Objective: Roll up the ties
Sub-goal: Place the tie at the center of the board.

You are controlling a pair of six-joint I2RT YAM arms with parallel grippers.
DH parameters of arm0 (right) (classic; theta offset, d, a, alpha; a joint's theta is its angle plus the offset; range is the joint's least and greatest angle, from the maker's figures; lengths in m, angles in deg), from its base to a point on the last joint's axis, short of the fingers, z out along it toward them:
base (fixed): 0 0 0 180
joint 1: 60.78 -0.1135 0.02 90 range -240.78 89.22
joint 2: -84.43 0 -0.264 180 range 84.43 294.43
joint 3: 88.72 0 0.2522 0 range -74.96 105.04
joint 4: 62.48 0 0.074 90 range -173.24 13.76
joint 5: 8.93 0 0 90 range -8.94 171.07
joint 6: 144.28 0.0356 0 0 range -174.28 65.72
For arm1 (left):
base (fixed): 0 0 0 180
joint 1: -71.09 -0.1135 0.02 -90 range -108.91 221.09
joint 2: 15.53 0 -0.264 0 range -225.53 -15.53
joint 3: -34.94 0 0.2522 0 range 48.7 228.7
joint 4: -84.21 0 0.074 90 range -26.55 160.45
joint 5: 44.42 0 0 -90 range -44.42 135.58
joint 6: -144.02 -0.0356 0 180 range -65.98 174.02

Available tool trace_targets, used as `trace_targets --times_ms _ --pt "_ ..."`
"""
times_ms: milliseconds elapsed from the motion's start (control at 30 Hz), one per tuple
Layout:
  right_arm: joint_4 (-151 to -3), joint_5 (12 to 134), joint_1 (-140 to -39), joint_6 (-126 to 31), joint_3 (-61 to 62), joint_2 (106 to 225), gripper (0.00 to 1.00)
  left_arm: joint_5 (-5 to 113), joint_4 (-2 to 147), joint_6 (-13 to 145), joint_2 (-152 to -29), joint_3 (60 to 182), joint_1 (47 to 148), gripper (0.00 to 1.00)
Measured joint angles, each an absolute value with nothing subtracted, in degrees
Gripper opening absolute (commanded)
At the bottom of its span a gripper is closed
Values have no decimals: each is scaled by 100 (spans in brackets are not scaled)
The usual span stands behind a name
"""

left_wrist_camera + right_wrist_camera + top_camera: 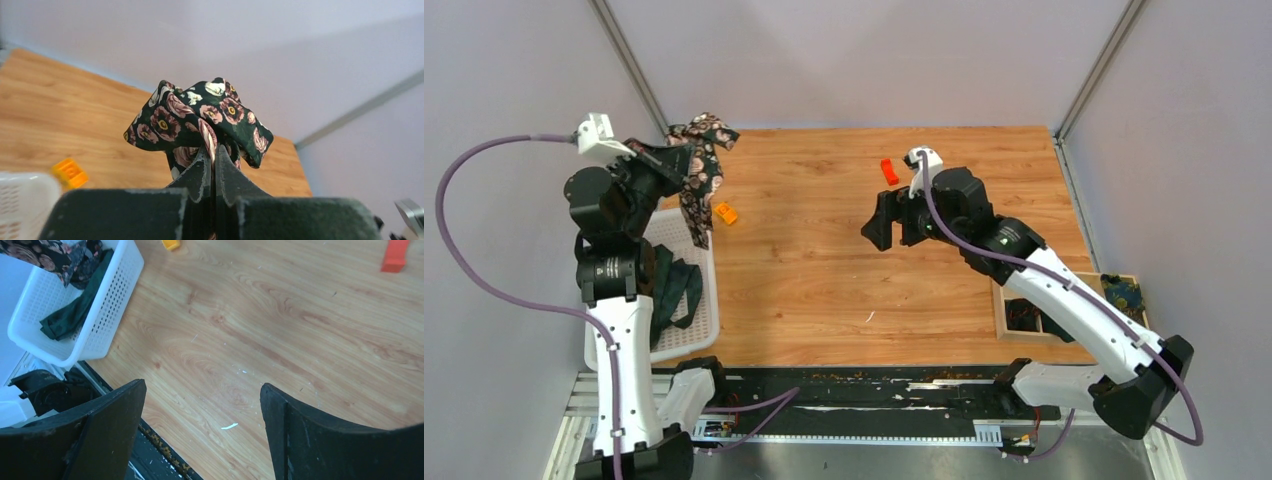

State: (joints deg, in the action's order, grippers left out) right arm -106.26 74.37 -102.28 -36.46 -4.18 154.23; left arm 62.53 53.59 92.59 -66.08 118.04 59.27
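Note:
My left gripper [686, 160] is shut on a black tie with pink-white flowers [703, 170], held up over the table's far left corner; its tail hangs down toward the basket. In the left wrist view the floral tie [200, 122] bunches above the pinched fingertips [215, 152]. A dark teal tie [669, 290] lies in the white basket [709, 310]; the right wrist view shows this teal tie [75, 312] too. My right gripper [886, 222] hovers open over the table's middle, nothing between its fingers [202, 405].
An orange block [726, 213] lies by the basket, a red-orange block [889, 171] farther back. A wooden box [1024, 315] with a patterned tie [1124, 293] sits at the right edge. A small white scrap [230, 426] lies on the wood.

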Motion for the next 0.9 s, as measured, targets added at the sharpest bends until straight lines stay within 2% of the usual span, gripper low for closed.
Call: trace_targets --times_ms 133,167,300,333,467,667,900 --pt "-10620 7762 -10228 -3646 -418 15037 86 6622 5551 9257 -6748 11893 6784 0" --pt "-10615 7861 -10228 -3646 -418 14934 86 6719 5599 9255 -6820 11893 7081 6" --pt "-10570 8267 -10228 -3613 -529 14481 87 7025 5654 9069 -7246 11893 7982 95" --pt "-10565 8359 -10228 -3591 -597 14363 87 7066 5617 8940 -7377 11896 8159 99" --pt "-10600 8689 -10228 -3501 -875 13985 87 7250 5444 8592 -7915 11568 8653 100" --pt "-10670 8868 -10228 -3442 -1268 13799 86 7293 5046 8313 -7830 10536 8679 100" --pt "-10585 7970 -10230 -3622 -1668 14337 81 7046 4633 8031 -7023 9944 8681 94"
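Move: The left hand, high above the board with the floral tie pinched, has its drop spot just on the near side of the board centre, about 25 cm to its right, 8 cm back and some 41 cm below. The white scrap lies about 7 cm nearer and 5 cm right of that spot; the orange block is roughly 8 cm ahead of the hand and 2 cm left, the bin's middle 10 cm back and 13 cm left, both far below. From the right hand the spot is about 8 cm left, 2 cm back, 26 cm down. The left hand whips the tie quickly to the right, away from the bin and towards the middle of the board, about 18 cm while turning clockwise some 40 degrees, and its fingers spring fully open while it is still high, letting go of the tie before the hand sinks about 20 cm with the fingers tipping down and draws back a little. The right hand, open and empty, rises and backs off to its right by a few centimetres, then comes back left and sinks to slightly below its starting height, ending close above the tie's right side without any touch to be seen. ##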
